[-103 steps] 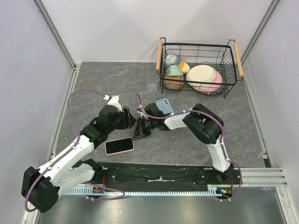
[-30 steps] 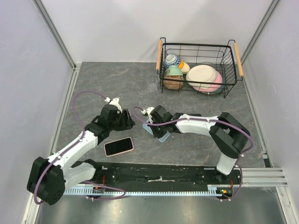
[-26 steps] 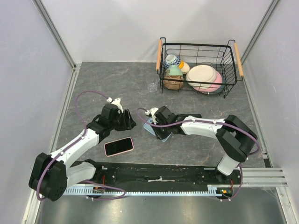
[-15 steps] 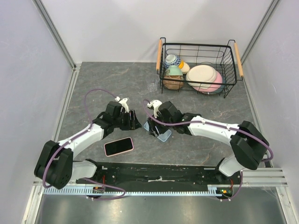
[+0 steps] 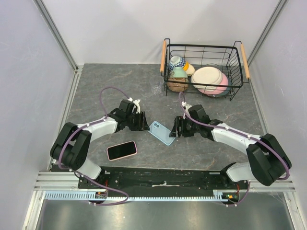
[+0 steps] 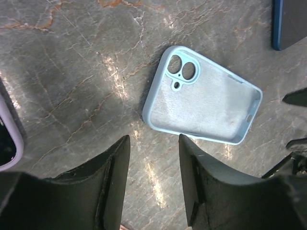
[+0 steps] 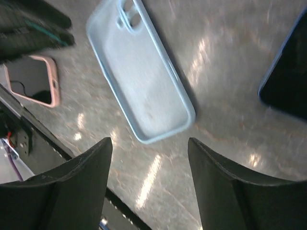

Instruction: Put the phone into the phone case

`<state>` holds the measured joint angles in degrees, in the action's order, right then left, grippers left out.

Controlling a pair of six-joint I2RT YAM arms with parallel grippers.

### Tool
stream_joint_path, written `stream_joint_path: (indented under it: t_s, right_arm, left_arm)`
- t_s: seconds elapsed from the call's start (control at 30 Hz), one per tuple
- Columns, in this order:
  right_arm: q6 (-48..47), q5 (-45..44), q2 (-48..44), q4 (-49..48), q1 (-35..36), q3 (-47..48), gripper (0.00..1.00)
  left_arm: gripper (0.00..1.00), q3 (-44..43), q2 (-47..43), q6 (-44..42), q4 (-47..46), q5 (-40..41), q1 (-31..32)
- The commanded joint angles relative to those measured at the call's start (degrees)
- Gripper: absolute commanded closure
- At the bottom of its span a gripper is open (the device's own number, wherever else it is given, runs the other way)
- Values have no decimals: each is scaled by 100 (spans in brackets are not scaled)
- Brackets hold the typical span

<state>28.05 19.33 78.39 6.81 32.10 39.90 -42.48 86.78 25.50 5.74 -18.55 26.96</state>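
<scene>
The light blue phone case (image 5: pixel 161 133) lies flat and hollow side up on the grey table, with nothing in it. It shows in the left wrist view (image 6: pixel 201 103) and the right wrist view (image 7: pixel 141 91). My left gripper (image 5: pixel 144 125) (image 6: pixel 154 187) is open just left of the case and holds nothing. Just right of the case, my right gripper (image 5: pixel 175 129) (image 7: pixel 151 191) stands open and holds nothing. The phone (image 6: pixel 290 24) (image 7: pixel 288 81), dark with a blue edge, lies on the table beyond the case. In the top view my right arm hides it.
A second phone in a pink case (image 5: pixel 122 150) (image 7: pixel 33 81) lies face up near the front edge. A black wire basket (image 5: pixel 237 72) with bowls and plates stands at the back right, and a small clear glass (image 5: pixel 157 89) stands to its left.
My right gripper has opened, let go of the case and drawn back to the right. The case now lies flat. My left gripper has moved right, up to the case.
</scene>
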Motion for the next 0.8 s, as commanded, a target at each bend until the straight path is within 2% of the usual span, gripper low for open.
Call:
stream_joint_path:
  t_s: [0.0,0.27,0.47,0.77]
  right_arm:
    - [604,238,-157,93,42,-526,29]
    - [1000,360,44,-513,34,-923,29]
    - [1264,624,545,-1208,42,-870,29]
    - [1176,747,1292,-1533,-19,-413,30]
  left_arm:
    - [48,-217,339,-273,-222,17,64]
    - [48,-208,770,-168,-512,-44,160]
    - [44,-436,857,-326,-249,264,160]
    - [50,-262,929,-194,-547,-281,213]
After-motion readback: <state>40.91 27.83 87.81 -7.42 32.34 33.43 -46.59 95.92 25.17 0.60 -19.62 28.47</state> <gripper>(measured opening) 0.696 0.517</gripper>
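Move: The light-blue phone case is about 8 cm to the left hand's right, 3 cm back and 3 cm below it. From the right hand its middle is some 7 cm left, 2 cm ahead and 6 cm below. The dark-blue phone lies about 10 cm right of the right hand and 6 cm farther out, while the pink-cased phone is roughly 13 cm left of the left hand and 12 cm back. The empty case is closed in on from both ends. The right hand swoops about 4.5 cm down and back, tipping its fingers some 10 degrees steeper, then sweeps level, left and forward, to bring a finger against the right end. The left hand sinks 2 cm, then slides right and forward until its fingers straddle the left end; both grippers stay open. ##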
